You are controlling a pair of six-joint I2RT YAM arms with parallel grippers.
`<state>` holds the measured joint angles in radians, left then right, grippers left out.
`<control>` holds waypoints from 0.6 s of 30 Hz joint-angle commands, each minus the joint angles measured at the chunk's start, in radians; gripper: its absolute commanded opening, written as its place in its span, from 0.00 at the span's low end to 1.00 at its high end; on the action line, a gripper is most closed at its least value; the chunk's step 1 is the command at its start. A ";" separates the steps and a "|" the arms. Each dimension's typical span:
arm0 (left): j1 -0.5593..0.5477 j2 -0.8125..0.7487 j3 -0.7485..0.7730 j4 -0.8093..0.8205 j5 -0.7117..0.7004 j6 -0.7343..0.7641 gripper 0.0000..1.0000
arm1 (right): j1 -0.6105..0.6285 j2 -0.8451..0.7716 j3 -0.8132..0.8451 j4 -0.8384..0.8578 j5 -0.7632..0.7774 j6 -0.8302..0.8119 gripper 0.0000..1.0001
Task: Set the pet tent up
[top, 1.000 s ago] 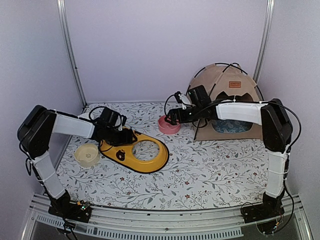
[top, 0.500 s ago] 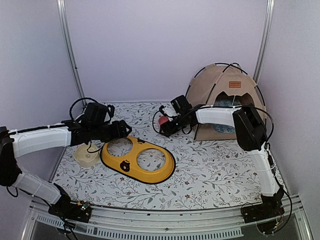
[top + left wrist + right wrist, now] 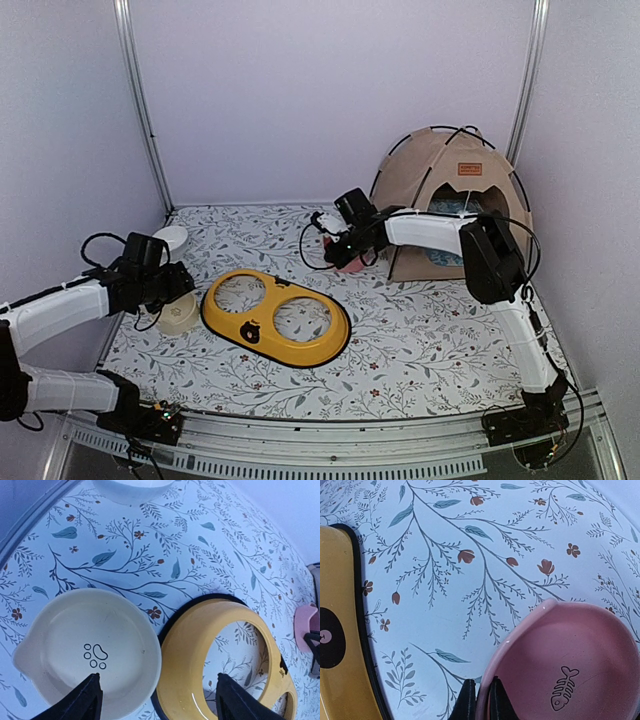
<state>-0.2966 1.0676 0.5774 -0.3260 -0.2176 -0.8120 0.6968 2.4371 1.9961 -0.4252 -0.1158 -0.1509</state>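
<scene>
The pet tent (image 3: 455,190), tan canvas on thin black crossing poles with a brown label patch, stands upright at the back right. My right gripper (image 3: 338,250) is left of the tent, shut on the rim of a pink bowl (image 3: 570,665) with a fish mark; one black finger (image 3: 467,700) is outside the rim and the other inside. My left gripper (image 3: 157,692) hangs open at the left, one fingertip over a cream paw-print bowl (image 3: 90,650) and the other over the yellow double-bowl feeder (image 3: 220,645). It holds nothing.
The yellow feeder (image 3: 275,318) lies in the middle of the floral mat, touching the cream bowl (image 3: 178,315). A white bowl (image 3: 170,238) sits at the back left. A blue cushion (image 3: 448,256) shows inside the tent's mouth. Metal posts and walls close in the sides.
The right gripper has closed on the pink bowl's rim. The left arm has let go of the yellow feeder and pulled back left and nearer, ending over the cream bowl.
</scene>
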 commanded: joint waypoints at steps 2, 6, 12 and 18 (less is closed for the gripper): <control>0.089 0.154 0.056 0.059 0.038 0.047 0.78 | 0.013 -0.052 0.023 -0.050 -0.031 -0.001 0.00; 0.115 0.319 0.141 0.068 0.042 0.054 0.75 | 0.031 -0.152 0.023 -0.055 -0.027 -0.007 0.00; 0.129 0.518 0.225 0.069 0.013 0.060 0.63 | 0.094 -0.259 0.011 -0.097 -0.045 -0.003 0.00; 0.131 0.588 0.218 0.081 -0.018 0.055 0.47 | 0.200 -0.391 -0.120 -0.091 -0.087 0.041 0.00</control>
<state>-0.1761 1.6222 0.7979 -0.2504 -0.2165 -0.7631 0.8200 2.1864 1.9446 -0.5579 -0.1566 -0.1413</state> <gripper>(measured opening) 0.519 0.067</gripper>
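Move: The cream bowl's middle is about 1 cm ahead of the left hand, 6 cm to its left and 9 cm below. The tray's left hole is some 12 cm right and 6 cm ahead of that hand, the white bowl roughly 21 cm ahead and 8 cm left. The right hand holds the pink bowl's rim. From it the tray's right hole is about 16 cm back and 8 cm left, the left hole 10 cm back and 24 cm left. Bring the right gripper, still pinching the pink bowl's rim, up about 10 cm and back some 8 cm, easing left towards the tray's right hole. Meanwhile sink the left gripper about 8 cm and forward 6 cm to the cream bowl's far right rim, tipping it some 15 degrees further down and partly closing the fingers on either side of that rim. ##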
